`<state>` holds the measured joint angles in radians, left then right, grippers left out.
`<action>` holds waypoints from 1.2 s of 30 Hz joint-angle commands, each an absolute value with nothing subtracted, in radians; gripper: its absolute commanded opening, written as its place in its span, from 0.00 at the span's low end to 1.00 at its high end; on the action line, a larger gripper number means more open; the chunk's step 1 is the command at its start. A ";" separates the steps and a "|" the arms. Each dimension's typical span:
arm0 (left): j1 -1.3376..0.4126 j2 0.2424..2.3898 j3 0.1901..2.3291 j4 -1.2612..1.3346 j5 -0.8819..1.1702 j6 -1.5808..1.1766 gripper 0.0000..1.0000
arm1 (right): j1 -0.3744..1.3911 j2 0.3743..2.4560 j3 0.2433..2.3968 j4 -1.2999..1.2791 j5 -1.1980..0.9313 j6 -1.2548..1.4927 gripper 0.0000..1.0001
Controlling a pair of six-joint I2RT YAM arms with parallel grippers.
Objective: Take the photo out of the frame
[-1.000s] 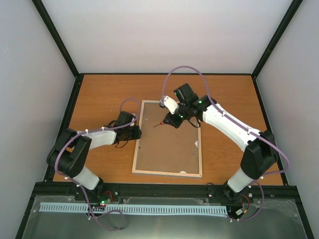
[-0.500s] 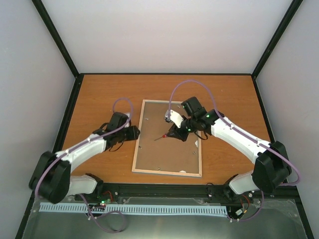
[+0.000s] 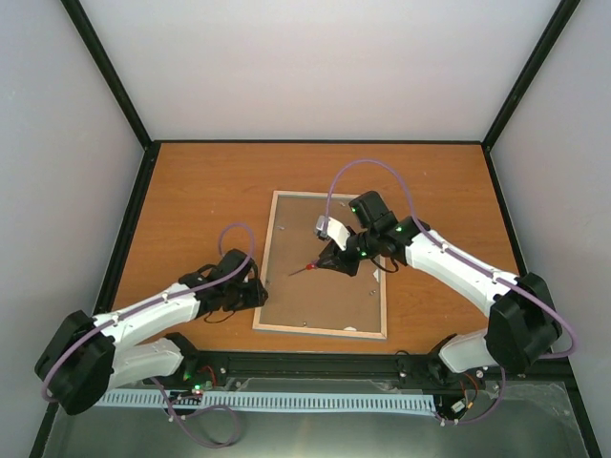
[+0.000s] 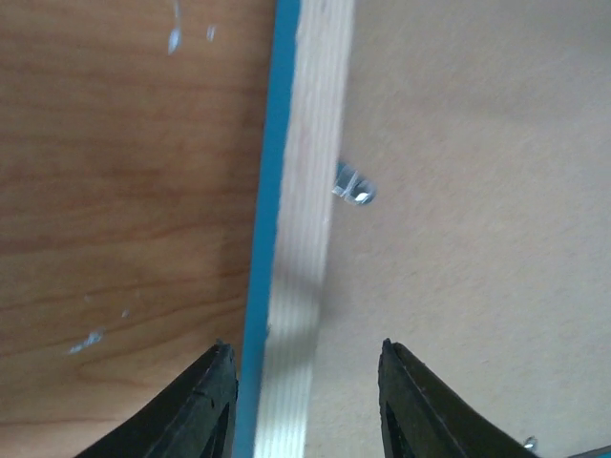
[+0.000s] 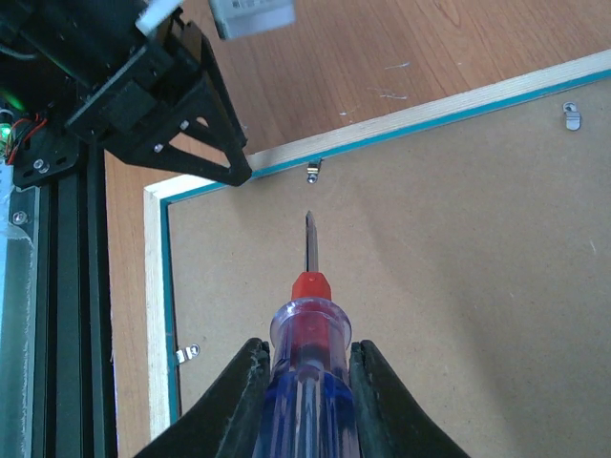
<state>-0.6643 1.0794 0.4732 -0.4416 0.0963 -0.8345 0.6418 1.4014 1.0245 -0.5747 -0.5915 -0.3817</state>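
Observation:
The frame (image 3: 266, 250) lies face down on the table, its pale wood rim (image 4: 310, 191) and turquoise edge showing around the brown backing board (image 3: 325, 301). The photo is hidden under that board. My left gripper (image 3: 258, 296) is open and straddles the frame's left rim (image 4: 304, 367), one finger (image 4: 218, 386) over the table and the other over the board. My right gripper (image 3: 338, 260) is shut on a blue-handled screwdriver (image 5: 310, 324). Its tip (image 3: 307, 269) hangs over the board and points at the left rim.
Small metal retaining clips sit along the rim: one (image 4: 351, 186) just ahead of the left jaws, others (image 5: 311, 173) (image 5: 188, 353) (image 5: 571, 115) in the right wrist view. The black enclosure rail (image 5: 67, 286) runs close along the frame's near end. Bare orange table (image 3: 191, 191) surrounds the frame.
The left arm slid along the frame's left rim toward the near end and its jaws opened wider. The right arm carried the screwdriver a little nearer and lower over the board.

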 commanded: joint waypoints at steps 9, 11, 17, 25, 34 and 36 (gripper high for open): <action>-0.736 1.200 0.446 -0.344 0.082 -0.907 0.21 | 0.638 1.362 0.993 -0.524 -0.607 -0.400 0.03; -0.748 1.213 0.451 -0.321 0.074 -0.910 0.15 | 0.638 1.361 0.988 -0.519 -0.596 -0.397 0.03; -0.787 1.271 0.471 -0.249 0.080 -0.919 0.05 | 0.641 1.402 1.017 -0.532 -0.577 -0.381 0.03; -0.822 1.331 0.486 -0.195 0.077 -0.947 0.02 | 0.682 1.488 1.104 -0.590 -0.529 -0.377 0.03; -0.824 1.325 0.462 -0.169 0.077 -0.966 0.01 | 0.702 1.567 1.169 -0.627 -0.515 -0.365 0.03; -0.824 1.323 0.459 -0.169 0.077 -0.966 0.01 | 0.708 1.580 1.179 -0.632 -0.521 -0.363 0.03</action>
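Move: The left hand hovers, open, over the near part of the frame's left rail, which lies some 3 cm below it and 2 cm back. The left-rail clip sits about 4 cm ahead of that hand, 2 cm right and 3 cm down; the near-rail clip some 9 cm right, 6 cm back and 3 cm down. From the right hand, holding the screwdriver, the left-rail clip is about 14 cm left, level fore and aft, 14 cm below. Down and slightly back, the left hand drops about 3 cm so its fingers straddle the frame's left rail, then closes and pinches it. Keeping that grip, it drags the frame roughly 4 cm to the right and 2 cm forward, bringing the left-rail clip towards the screwdriver. The right hand keeps hold of the screwdriver and, late on, eases down, left and a little forward, lowering the tip towards that clip. ##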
